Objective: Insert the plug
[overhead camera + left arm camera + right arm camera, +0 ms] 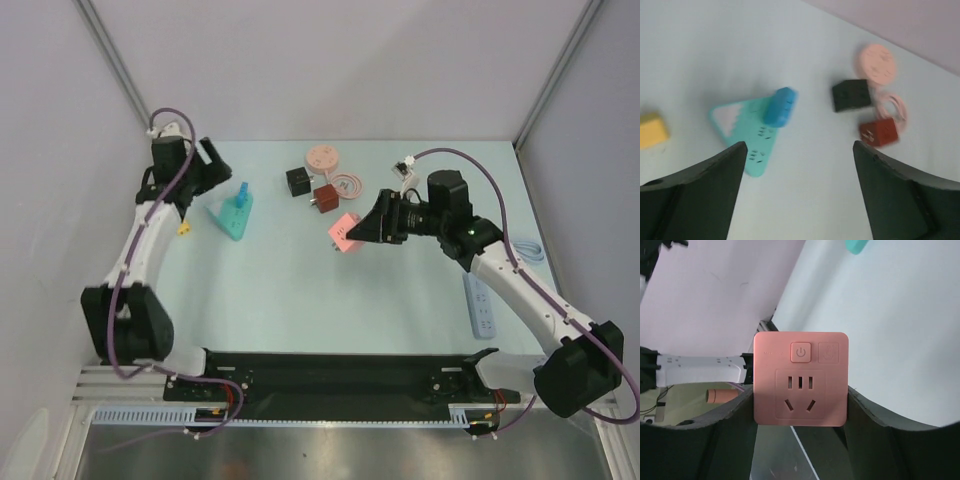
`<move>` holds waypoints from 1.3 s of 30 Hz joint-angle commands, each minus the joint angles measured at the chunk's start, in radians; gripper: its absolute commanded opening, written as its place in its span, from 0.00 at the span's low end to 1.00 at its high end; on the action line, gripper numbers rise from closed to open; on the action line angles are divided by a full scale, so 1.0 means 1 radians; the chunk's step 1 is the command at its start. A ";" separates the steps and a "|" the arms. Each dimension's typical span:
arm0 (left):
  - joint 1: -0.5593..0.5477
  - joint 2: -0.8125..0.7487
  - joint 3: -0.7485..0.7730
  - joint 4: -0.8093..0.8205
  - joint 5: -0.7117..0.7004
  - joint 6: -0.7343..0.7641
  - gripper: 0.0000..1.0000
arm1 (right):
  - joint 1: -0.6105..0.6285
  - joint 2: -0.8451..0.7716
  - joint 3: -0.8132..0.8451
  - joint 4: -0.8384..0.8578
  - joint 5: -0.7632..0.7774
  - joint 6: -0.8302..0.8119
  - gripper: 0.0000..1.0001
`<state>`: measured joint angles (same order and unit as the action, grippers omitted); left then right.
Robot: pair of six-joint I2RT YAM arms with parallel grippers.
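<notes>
A blue plug [241,190] [780,106] stands upright on a teal triangular socket strip [232,219] [747,131] at the left of the table. My left gripper [205,168] [800,165] hangs open just left of it, raised above the table, with nothing between its fingers [715,185]. My right gripper [366,228] [800,412] is shut on a pink square socket block [344,234] [800,379] and holds it tilted over the middle of the table. The block's holes and power button face the right wrist camera.
A black cube [298,179] [851,94], a red cube [325,198] [879,133], a pink disc [322,156] [876,62] and a coiled pink cable [349,186] lie at the back centre. A yellow piece [186,229] [651,131] sits beside the teal strip. A white power strip [480,305] lies right.
</notes>
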<state>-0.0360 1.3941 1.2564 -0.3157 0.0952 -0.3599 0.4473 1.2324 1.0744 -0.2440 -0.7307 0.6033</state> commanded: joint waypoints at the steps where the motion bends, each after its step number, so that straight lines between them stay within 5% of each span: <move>1: 0.097 0.156 0.143 -0.211 -0.219 -0.318 0.88 | 0.013 -0.048 0.016 -0.035 0.097 -0.031 0.00; 3: 0.114 0.295 0.239 -0.343 -0.364 -0.403 0.84 | 0.014 -0.060 0.016 -0.046 0.108 -0.034 0.00; 6: 0.148 0.484 0.469 -0.517 -0.364 -0.444 0.81 | 0.019 -0.071 0.018 -0.069 0.123 -0.048 0.00; 11: 0.185 0.641 0.572 -0.523 -0.370 -0.471 0.81 | 0.024 -0.083 0.021 -0.103 0.139 -0.053 0.00; 16: 0.185 0.773 0.663 -0.537 -0.405 -0.444 0.60 | -0.001 -0.100 0.039 -0.141 0.142 -0.071 0.00; 19: 0.182 0.801 0.678 -0.475 -0.330 -0.390 0.55 | -0.010 -0.109 0.039 -0.140 0.152 -0.074 0.00; 20: 0.182 0.806 0.675 -0.449 -0.312 -0.367 0.43 | -0.013 -0.109 0.038 -0.141 0.157 -0.071 0.00; 26: 0.139 0.796 0.609 -0.287 -0.276 -0.271 0.13 | -0.013 -0.100 0.029 -0.123 0.146 -0.062 0.00; 32: 0.073 0.824 0.552 -0.278 -0.301 -0.251 0.03 | -0.015 -0.105 0.029 -0.123 0.155 -0.071 0.00; 39: 0.062 0.844 0.506 -0.298 -0.293 -0.275 0.03 | -0.013 -0.134 0.019 -0.172 0.206 -0.102 0.00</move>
<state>0.0189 2.2341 1.7924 -0.6071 -0.2035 -0.6430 0.4347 1.1439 1.0744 -0.4179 -0.5522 0.5285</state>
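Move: Ahead of the left hand by about 6 cm, some 4 cm to its left and roughly 24 cm below, lies the teal power strip. The blue plug stands on its far right part, about 4 cm farther out and 2 cm to the right of the strip's middle. The yellow block lies about 13 cm left of the strip and 3 cm nearer; the black cube about 19 cm right of it and 9 cm farther out. From the right hand the strip is roughly 24 cm ahead, 30 cm left and 26 cm down. Dropping about 22 cm, the left hand first swings left and a little forward past the teal strip, tipping its fingers some 30 degrees further down and turning counter-clockwise. It shuts the empty fingers low beside the strip, then comes back right about 7 cm, closed tips against its far left edge. The right hand keeps its grip on the pink socket cube, easing some 3 cm right. ##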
